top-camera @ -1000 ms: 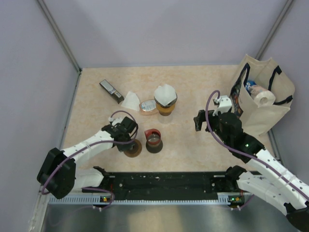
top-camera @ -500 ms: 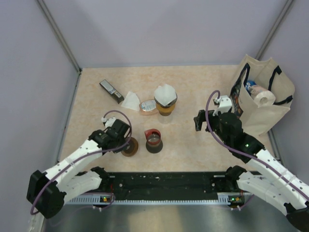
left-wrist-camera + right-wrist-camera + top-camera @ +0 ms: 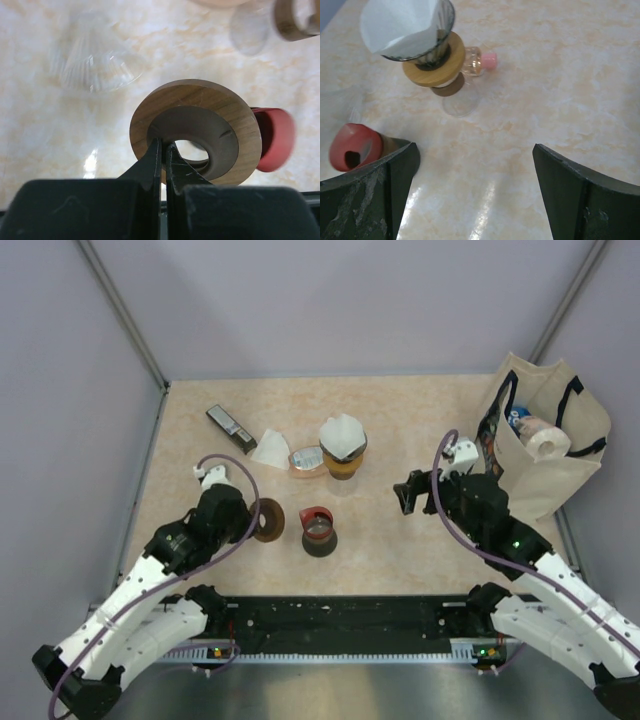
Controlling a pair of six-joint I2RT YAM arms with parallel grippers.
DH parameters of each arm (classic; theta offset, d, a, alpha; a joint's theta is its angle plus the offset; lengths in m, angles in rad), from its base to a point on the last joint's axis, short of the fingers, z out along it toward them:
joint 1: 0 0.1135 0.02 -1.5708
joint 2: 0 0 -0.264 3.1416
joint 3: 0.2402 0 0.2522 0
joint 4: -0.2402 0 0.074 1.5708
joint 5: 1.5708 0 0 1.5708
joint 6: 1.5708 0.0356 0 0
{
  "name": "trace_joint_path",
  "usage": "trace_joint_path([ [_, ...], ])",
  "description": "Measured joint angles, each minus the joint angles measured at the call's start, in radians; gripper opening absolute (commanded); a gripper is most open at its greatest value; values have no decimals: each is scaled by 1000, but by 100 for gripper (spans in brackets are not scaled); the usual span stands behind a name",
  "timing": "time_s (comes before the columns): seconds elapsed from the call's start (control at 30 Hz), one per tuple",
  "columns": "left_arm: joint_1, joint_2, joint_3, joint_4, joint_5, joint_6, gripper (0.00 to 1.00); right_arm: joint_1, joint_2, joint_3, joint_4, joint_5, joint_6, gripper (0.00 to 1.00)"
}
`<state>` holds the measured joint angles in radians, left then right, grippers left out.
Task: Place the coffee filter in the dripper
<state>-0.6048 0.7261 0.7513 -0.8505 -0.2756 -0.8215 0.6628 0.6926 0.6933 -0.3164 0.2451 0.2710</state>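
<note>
A white paper coffee filter [image 3: 343, 430] [image 3: 400, 25] sits in the glass dripper [image 3: 447, 17], which stands on a yellow wooden collar [image 3: 437, 70] over a glass carafe at the back middle. My left gripper [image 3: 255, 518] [image 3: 163, 147] is shut on the rim of a brown wooden ring [image 3: 272, 520] [image 3: 240, 120], left of the red-lidded cup [image 3: 318, 522]. My right gripper [image 3: 405, 495] [image 3: 474, 150] hangs open over bare table, right of the dripper, with nothing between its fingers.
A clear ribbed cone [image 3: 270, 448] [image 3: 95, 62] lies left of the dripper. A small bottle with a pink cap [image 3: 307, 460] [image 3: 482, 62] lies beside it. A black bar [image 3: 231, 428] is at the back left. A canvas tote bag [image 3: 545, 455] stands at the right edge.
My left arm has drawn its elbow back toward the near edge, and the wooden ring has been lifted off the table. My right gripper has edged slightly left.
</note>
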Motion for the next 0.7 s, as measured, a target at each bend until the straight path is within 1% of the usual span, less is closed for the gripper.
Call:
trace_joint_path([
  [0.1,0,-19,25,82,34,72,0,0,-20,0,47,-99,-10,97],
  [0.2,0,-32,33,199,103,148,0,0,-31,0,108,-242,-26,97],
  [0.33,0,-33,35,378,241,257,0,0,-21,0,195,-460,-43,97],
  [0.47,0,26,67,521,399,400,0,0,37,7,294,-685,-35,96],
  [0.57,0,98,96,603,525,488,0,0,93,28,306,-776,-35,96],
  [0.63,0,139,127,613,591,534,0,0,121,44,301,-822,-45,96],
  [0.7,0,174,164,612,628,587,0,0,134,59,298,-842,-53,95],
])
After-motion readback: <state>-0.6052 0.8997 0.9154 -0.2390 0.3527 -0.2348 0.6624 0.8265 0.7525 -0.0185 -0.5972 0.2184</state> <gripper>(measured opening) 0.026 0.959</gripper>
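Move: The shut left fingers already hold the wooden ring by its rim, its middle about 3 cm to their right and 2 cm ahead. The open right gripper waits some 36 cm to the right and 7 cm ahead; the red cup stands 16 cm right, 1 cm back and 9 cm lower. From the right hand the ring lies about 33 cm left, 5 cm back and 8 cm lower; the dripper is 15 cm left, 7 cm ahead and 6 cm lower. Bring the left gripper up about 14 cm and just as far to the right, a little forward too, keeping the pinch on the wooden ring while the fingers tip up and swing clockwise towards the right gripper. Meanwhile sweep the wide-open right gripper left some 12 cm, back and up, turning it nearly 50 degrees counter-clockwise to face the ring, without touching it yet. ##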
